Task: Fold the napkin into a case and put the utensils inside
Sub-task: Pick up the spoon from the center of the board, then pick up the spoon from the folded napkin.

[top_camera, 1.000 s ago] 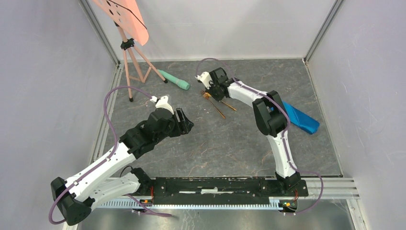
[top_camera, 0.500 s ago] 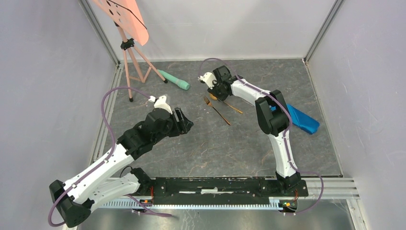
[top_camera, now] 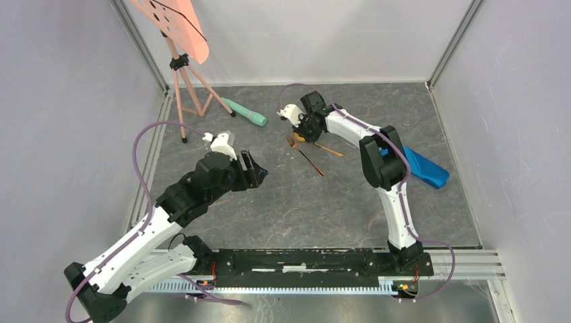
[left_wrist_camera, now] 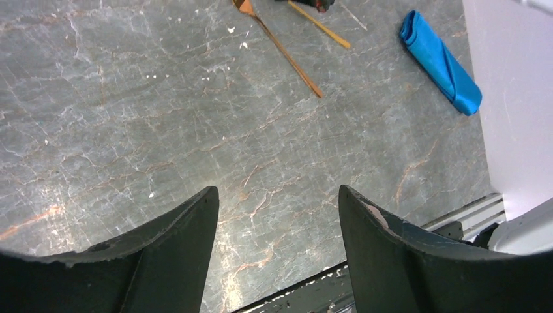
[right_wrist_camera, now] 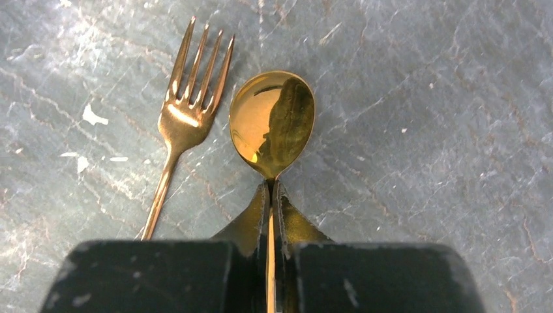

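Note:
The napkin lies folded into a narrow bright blue case point(top_camera: 423, 167) on the right, partly behind my right arm, and shows at the upper right in the left wrist view point(left_wrist_camera: 440, 62). The utensils are a copper-gold fork point(right_wrist_camera: 186, 111) and a spoon point(right_wrist_camera: 272, 124), side by side on the grey table. My right gripper point(right_wrist_camera: 270, 186) is shut on the spoon's neck, with the thin handle running back between its fingers. From above it sits low at the far middle point(top_camera: 306, 131), the fork point(top_camera: 304, 155) just beside it. My left gripper point(left_wrist_camera: 277, 195) hangs open and empty over bare table, left of centre point(top_camera: 252, 168).
A mint-green cylinder lies at the back left, next to a pink tripod stand point(top_camera: 185, 87). Grey walls close in three sides. The black mounting rail point(top_camera: 303, 262) runs along the near edge.
My right gripper stayed about in place, let the utensils lie on the table, and now grips the spoon. The left arm rose a little, still open.

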You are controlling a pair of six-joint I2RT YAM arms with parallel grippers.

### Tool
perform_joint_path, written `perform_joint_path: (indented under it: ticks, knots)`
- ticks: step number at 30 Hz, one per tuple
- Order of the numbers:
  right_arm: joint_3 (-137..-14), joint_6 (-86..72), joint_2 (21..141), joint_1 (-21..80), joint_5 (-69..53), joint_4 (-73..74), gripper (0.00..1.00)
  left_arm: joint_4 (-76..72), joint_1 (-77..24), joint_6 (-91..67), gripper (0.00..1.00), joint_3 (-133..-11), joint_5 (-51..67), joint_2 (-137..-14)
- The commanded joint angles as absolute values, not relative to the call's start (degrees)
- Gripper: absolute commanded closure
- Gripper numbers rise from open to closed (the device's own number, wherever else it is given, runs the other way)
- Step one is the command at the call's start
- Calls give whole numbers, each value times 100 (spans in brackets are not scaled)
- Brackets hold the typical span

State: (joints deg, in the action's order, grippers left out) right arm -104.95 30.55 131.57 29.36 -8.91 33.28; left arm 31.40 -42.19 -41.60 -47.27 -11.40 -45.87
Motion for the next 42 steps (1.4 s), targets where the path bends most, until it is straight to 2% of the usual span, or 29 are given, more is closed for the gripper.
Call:
perform_joint_path:
  ticks: [1, 10, 18, 31, 42]
  knots:
    - [-10023, 3042, 12709, 2860, -1076, 3632, 100, 3269, -4197, -3499, 25, -5311, -1026, -4514]
    - [-9320, 3504, 10987, 2228, -1731, 3772, 100, 3303, -4193, -2924, 25, -5747, -674, -4672]
    - [-7665, 4302, 9548, 866, -2388, 3415, 100, 3183, -4340, -2481, 23, -5705, -791, -4823]
    - [-7705, 5536, 10115, -342, -3318, 3803, 99, 3032, -4701, -2042, 22, -5467, -1518, -4861]
    - [-8157, 6032, 10739, -619, -3400, 4044, 100, 3092, -4729, -1924, 22, -5423, -1820, -5017]
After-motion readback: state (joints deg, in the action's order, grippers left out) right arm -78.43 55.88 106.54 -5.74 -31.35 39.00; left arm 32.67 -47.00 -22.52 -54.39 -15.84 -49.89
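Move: The right hand already grips the spoon at its neck, just above the board. The folded napkin it is headed for lies about 35 cm to the hand's right and 12 cm nearer the bases, at about the same height. The fork's middle lies some 7 cm back and about 1 cm left of the hand. From the left hand the napkin is some 13 cm ahead, 49 cm to the right and 20 cm below. Keeping the spoon pinched at its neck, the right hand eases back a little, then lifts it about 12 cm while sweeping right. It carries on some 25 cm towards the folded napkin, sinks about 7 cm over the napkin's nearer end and stays shut. The empty left hand rises, dips slightly and tilts up, rolling its left side up. ##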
